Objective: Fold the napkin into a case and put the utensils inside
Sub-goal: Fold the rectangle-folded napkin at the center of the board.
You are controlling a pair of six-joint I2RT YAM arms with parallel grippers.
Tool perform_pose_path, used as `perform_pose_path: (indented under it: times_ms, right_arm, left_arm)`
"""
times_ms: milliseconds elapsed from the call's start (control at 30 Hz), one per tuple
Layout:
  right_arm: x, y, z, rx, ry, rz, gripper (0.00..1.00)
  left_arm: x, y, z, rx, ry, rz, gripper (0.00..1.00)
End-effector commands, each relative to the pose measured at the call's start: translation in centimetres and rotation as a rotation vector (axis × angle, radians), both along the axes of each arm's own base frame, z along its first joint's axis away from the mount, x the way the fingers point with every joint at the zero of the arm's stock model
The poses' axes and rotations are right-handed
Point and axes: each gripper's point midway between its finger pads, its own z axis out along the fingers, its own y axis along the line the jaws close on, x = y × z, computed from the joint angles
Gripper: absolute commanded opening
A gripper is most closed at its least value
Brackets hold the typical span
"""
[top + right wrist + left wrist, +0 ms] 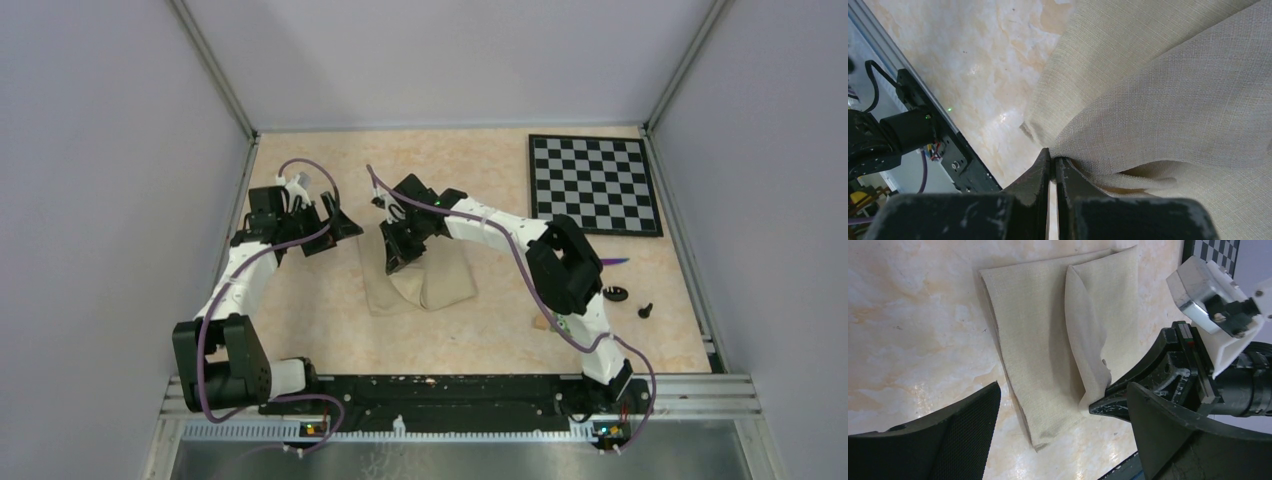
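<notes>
The beige napkin (pixel 432 287) lies partly folded in the middle of the table, one flap doubled over the rest (pixel 1043 330). My right gripper (pixel 396 264) is shut on the napkin's edge, the cloth pinched between its tips (pixel 1053 160) and drawn up in a ridge (pixel 1158 100). In the left wrist view the same right gripper (pixel 1096 408) holds the flap's corner just above the table. My left gripper (pixel 338 226) hovers open to the left of the napkin, its jaws wide apart (pixel 1063 390) over the bare table. One purple-tinted utensil (pixel 617 261) pokes out behind the right arm's elbow.
A black-and-white chessboard (pixel 595 183) lies at the back right. A small black knob (pixel 645 310) and a round black piece (pixel 617 293) sit right of the right arm. Metal frame rails (pixel 225 90) border the table's sides.
</notes>
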Motion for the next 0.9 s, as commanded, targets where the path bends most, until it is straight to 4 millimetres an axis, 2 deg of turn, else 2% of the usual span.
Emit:
perform_pose_path:
  times_ms: [0, 300, 433, 533, 600, 733, 867]
  right_arm:
    - [-0.6, 2.7, 2.8, 0.082, -0.027, 0.031, 0.0]
    - [-0.4, 3.0, 0.5, 0.057, 0.002, 0.013, 0.0]
    - [0.1, 3.6, 0.8, 0.065, 0.011, -0.026, 0.31]
    - [0.1, 3.9, 3.0, 0.111, 0.032, -0.044, 0.43]
    - [0.1, 3.1, 4.6, 0.131, 0.025, -0.073, 0.49]
    - [1.2, -0.7, 5.0, 0.148, 0.029, -0.167, 0.59]
    - [3.6, -3.3, 4.9, 0.271, 0.087, -0.269, 0.65]
  left_arm:
    - [0.4, 0.1, 0.6, -0.002, -0.036, -0.003, 0.99]
    - [0.4, 0.2, 0.5, 0.0, -0.035, -0.002, 0.99]
    - [0.4, 0.3, 0.5, 0.003, -0.035, 0.0, 0.99]
    - [0.4, 0.4, 0.3, 0.01, -0.03, 0.006, 0.99]
    - [0.4, 0.5, 0.0, 0.015, -0.025, 0.009, 0.99]
    - [0.4, 0.3, -0.3, 0.001, -0.011, 0.001, 0.99]
    - [0.5, 0.4, -0.4, 0.007, -0.007, 0.006, 0.99]
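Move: Pinched in the shut right fingers is the napkin's turned-over flap; the left edge of the lower layer, which it is being brought towards, runs about 6 cm to the left, 1 cm back and some 3 cm below. The napkin's near left corner is roughly 9 cm back and 4 cm left, its right edge about 15 cm right and level fore and aft. From the open left hand, that left edge lies some 8 cm back, 3 cm right and 10 cm below. Drawing the pinched flap a last 1.5 cm left and slightly back, the right hand rises a touch, then sinks about 3 cm to lay it on the lower layer. There the fingers open and let go, and the hand lifts about as much again while swinging some 4 cm to the right, away from the left edge, turning slightly clockwise. ##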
